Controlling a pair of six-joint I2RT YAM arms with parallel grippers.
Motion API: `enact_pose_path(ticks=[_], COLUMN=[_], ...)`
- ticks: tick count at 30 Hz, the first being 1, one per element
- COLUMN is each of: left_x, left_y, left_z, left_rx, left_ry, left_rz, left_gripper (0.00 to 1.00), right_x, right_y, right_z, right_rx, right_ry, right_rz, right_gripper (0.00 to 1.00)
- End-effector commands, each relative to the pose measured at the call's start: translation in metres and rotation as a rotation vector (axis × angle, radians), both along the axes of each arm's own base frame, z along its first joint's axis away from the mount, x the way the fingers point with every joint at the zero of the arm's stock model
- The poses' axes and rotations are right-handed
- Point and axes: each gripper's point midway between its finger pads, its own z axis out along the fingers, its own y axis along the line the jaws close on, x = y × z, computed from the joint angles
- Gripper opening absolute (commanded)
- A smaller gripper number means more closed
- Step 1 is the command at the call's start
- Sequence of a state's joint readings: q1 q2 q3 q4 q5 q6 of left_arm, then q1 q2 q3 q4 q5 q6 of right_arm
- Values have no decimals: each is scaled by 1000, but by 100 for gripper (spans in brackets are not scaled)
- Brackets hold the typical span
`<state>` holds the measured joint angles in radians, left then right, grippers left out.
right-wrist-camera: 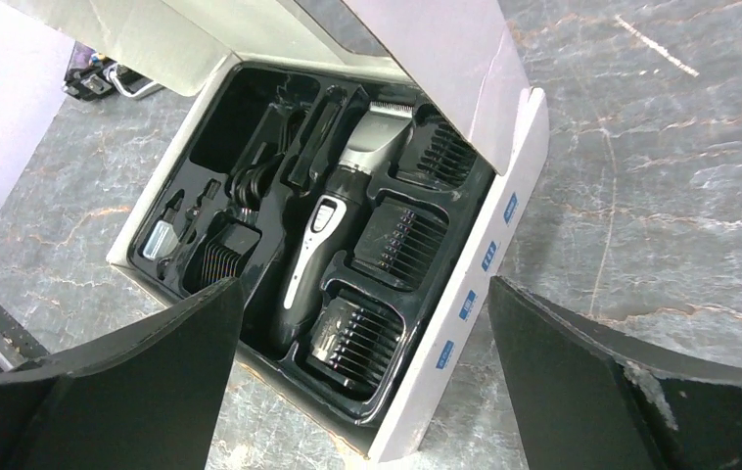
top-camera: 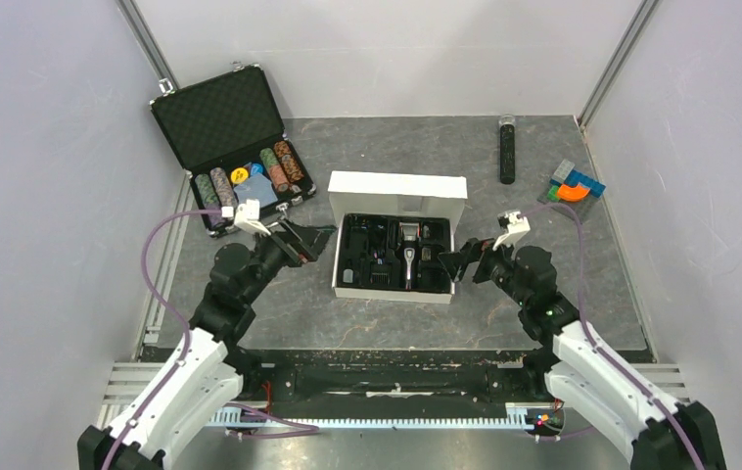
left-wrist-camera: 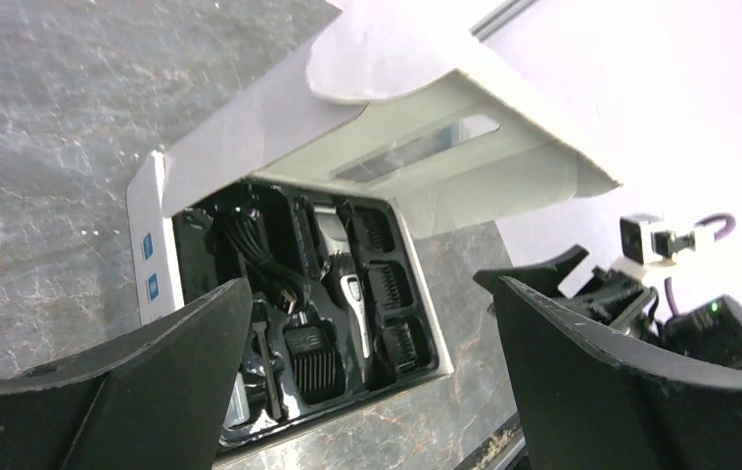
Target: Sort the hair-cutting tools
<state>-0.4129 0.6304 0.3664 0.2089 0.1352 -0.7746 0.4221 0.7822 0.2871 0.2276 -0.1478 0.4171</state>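
An open white box (top-camera: 392,292) with a black moulded tray stands mid-table. The black-and-silver clipper (top-camera: 410,257) lies in the tray's middle slot, also seen in the left wrist view (left-wrist-camera: 347,284) and the right wrist view (right-wrist-camera: 323,245). Three black comb attachments (right-wrist-camera: 401,240) sit in pockets in a row beside it (left-wrist-camera: 390,287); a fourth, wider comb (left-wrist-camera: 313,357) lies on its other side. My left gripper (top-camera: 306,241) (left-wrist-camera: 372,292) hangs open left of the box. My right gripper (top-camera: 457,262) (right-wrist-camera: 364,289) is open at the box's right wall, empty.
The box's white lid (top-camera: 398,186) stands up at the back. A coiled cable (left-wrist-camera: 264,255) and a small brush (left-wrist-camera: 267,362) share the tray. An open black case of colourful chips (top-camera: 240,171) is back left, a thin black stick (top-camera: 508,149) and colourful blocks (top-camera: 575,186) back right.
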Motion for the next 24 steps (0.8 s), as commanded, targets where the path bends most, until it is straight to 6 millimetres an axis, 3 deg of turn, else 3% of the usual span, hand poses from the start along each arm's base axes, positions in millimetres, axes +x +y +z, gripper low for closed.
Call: enact_pose_path(ticks=[1, 9, 13, 16, 19, 24], left_x=[7, 44, 59, 67, 74, 84], left_y=[14, 3, 1, 2, 3, -5], left_z=[33, 61, 73, 79, 77, 68], left_rx=[51, 89, 72, 107, 135, 145], left_ry=[14, 148, 174, 197, 207, 234], left_rz=[78, 58, 70, 74, 82, 52], left_gripper=[100, 100, 100, 100, 100, 100], right_x=[-1, 30, 34, 33, 42, 65], right_y=[-11, -9, 9, 12, 4, -4], right_z=[26, 108, 155, 182, 193, 184], right_rx=[-54, -75, -26, 5, 6, 21], right_ry=[-55, -128, -199, -233, -229, -161], right_rz=[-28, -70, 13, 20, -42, -147], right_gripper=[98, 98, 98, 98, 98, 98])
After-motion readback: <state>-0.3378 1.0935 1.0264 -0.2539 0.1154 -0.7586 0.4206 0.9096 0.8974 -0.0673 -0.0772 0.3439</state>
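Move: From the left hand, the front flap along the upper edge of the half-closed box lid is about 12 cm ahead and 15 cm right, roughly level. From the right hand it is some 12 cm ahead, 13 cm left and 9 cm up. The clipper in the open tray lies 7 cm ahead, 18 cm right and 19 cm below the left hand, and 8 cm ahead, 10 cm left and 10 cm below the right. Both open, empty hands head for the top of the lid from its two ends. The right mainly climbs, nearly 20 cm, after a slight dip back, then works about 5 cm forward, fingers tilting up some 10 degrees. The left rises first, then reaches forward about 8 cm, 6 cm higher by the end, tipping down some 15 degrees over its corner. Contact can't be made out. ##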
